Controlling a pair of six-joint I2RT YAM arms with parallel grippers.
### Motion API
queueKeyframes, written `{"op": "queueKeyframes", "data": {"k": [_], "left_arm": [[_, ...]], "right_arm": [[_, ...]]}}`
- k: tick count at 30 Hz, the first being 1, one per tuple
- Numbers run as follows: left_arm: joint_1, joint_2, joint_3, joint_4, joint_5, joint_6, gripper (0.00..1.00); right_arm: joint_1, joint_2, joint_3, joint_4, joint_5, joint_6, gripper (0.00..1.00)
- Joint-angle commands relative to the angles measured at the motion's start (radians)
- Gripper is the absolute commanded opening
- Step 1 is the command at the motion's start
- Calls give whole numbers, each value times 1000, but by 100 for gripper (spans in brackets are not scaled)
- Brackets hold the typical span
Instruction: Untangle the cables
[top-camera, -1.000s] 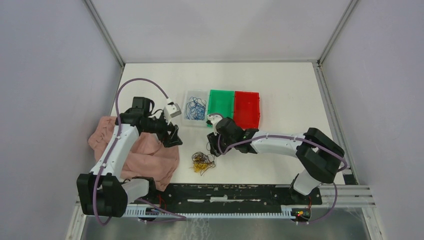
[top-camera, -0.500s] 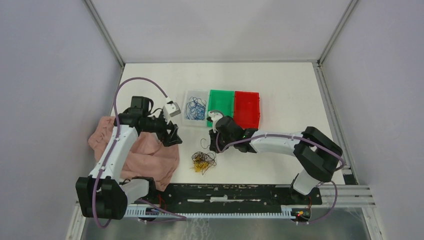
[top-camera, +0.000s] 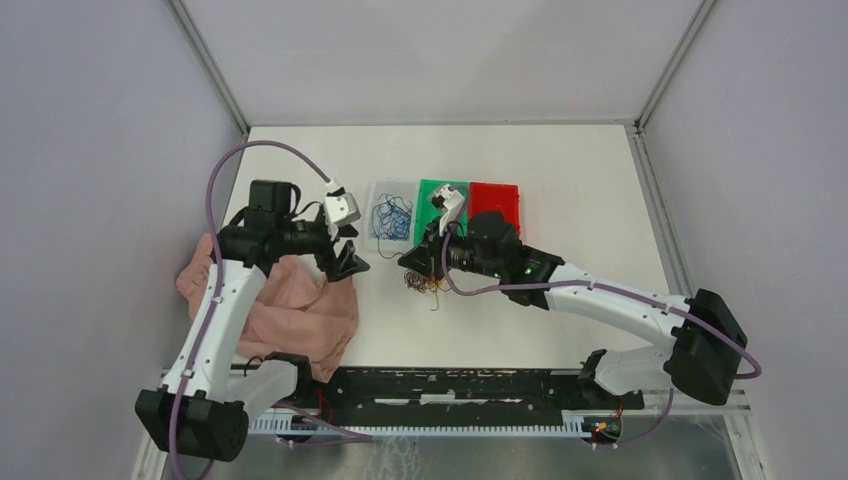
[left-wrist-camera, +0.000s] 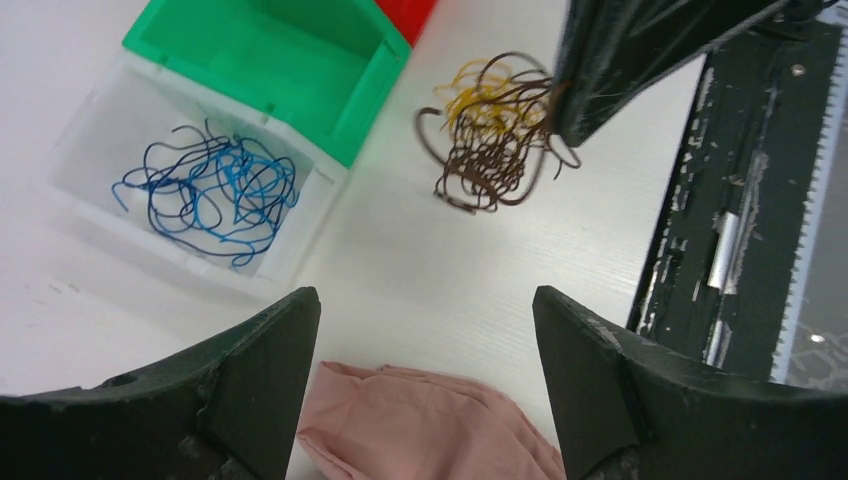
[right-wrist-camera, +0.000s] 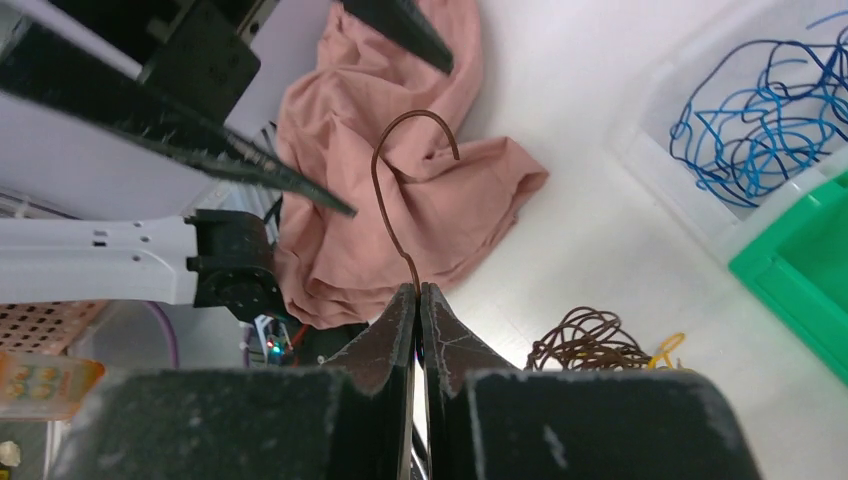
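The cables (top-camera: 425, 285) are a small tangle of brown and yellow wires (left-wrist-camera: 495, 130) hanging under my right gripper (top-camera: 415, 262), just in front of the bins. That gripper (right-wrist-camera: 418, 290) is shut on one brown cable (right-wrist-camera: 385, 170), whose free end curls up in a hook past the fingertips. The rest of the tangle (right-wrist-camera: 590, 340) shows low beside the fingers. Several blue cables (left-wrist-camera: 215, 190) lie in the clear bin (top-camera: 375, 238). My left gripper (left-wrist-camera: 425, 300) is open and holds nothing, above the table edge of the pink cloth, left of the tangle (top-camera: 345, 255).
A green bin (top-camera: 443, 205) and a red bin (top-camera: 495, 215) stand in a row right of the clear bin. A crumpled pink cloth (top-camera: 300, 310) lies at the left front under the left arm. The black rail (top-camera: 450, 385) runs along the near edge.
My right gripper has shut on a brown cable and moved up and back toward the bins, taking the tangle with it. The left gripper has shifted slightly back, still open.
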Motion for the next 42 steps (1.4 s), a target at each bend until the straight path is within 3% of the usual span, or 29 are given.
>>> {"op": "queueKeyframes", "data": {"k": [1, 8, 10, 14, 19, 22, 26, 30, 35, 42], "left_arm": [[-19, -105, -29, 9, 167, -56, 85], [-44, -387, -323, 506, 236, -470, 79], [-56, -412, -345, 551, 238, -531, 74], [-72, -393, -314, 457, 247, -466, 63], [-73, -396, -288, 345, 224, -315, 32], [-72, -411, -294, 316, 216, -265, 24], [-72, -422, -302, 381, 215, -315, 13], [-72, -431, -292, 392, 204, -330, 3], [-72, -450, -261, 403, 214, -354, 3], [-73, -464, -261, 555, 182, -541, 3]], "right_arm": [[2, -25, 31, 207, -36, 111, 8], [53, -2, 123, 289, 8, 162, 8], [77, 9, 157, 291, 15, 157, 8], [118, 21, 211, 282, 37, 131, 7], [134, 13, 229, 259, 51, 106, 7], [133, 0, 221, 239, 63, 89, 7], [133, -4, 201, 235, 64, 96, 9], [133, -44, 145, 205, 125, 69, 24], [134, -132, 22, 178, 178, -4, 59], [133, -225, -107, 158, 122, -54, 72]]}}
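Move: The tangled brown cable, with yellow in it, already hangs from the shut right fingers, its middle some 12 cm below that hand and a couple of centimetres to its right and back; the open left gripper is about 3 cm ahead and 8 cm left, nearly level. From the left hand the tangle lies about 4 cm back, 10 cm right and 12 cm below, the clear box 13 cm ahead, 5 cm right, and the green box 12 cm ahead, 16 cm right, both 20 cm below. The brown cable is carried up some 14 cm by the right hand, also left and back, while the open left hand comes back about 7 cm and right to it, levelling its fingers, and shuts on the strands. The right fingers then open and that hand sinks about 6 cm and draws right by nearly 5, staying open beside the tangle, as the left hand lifts slightly with its pinch kept. ##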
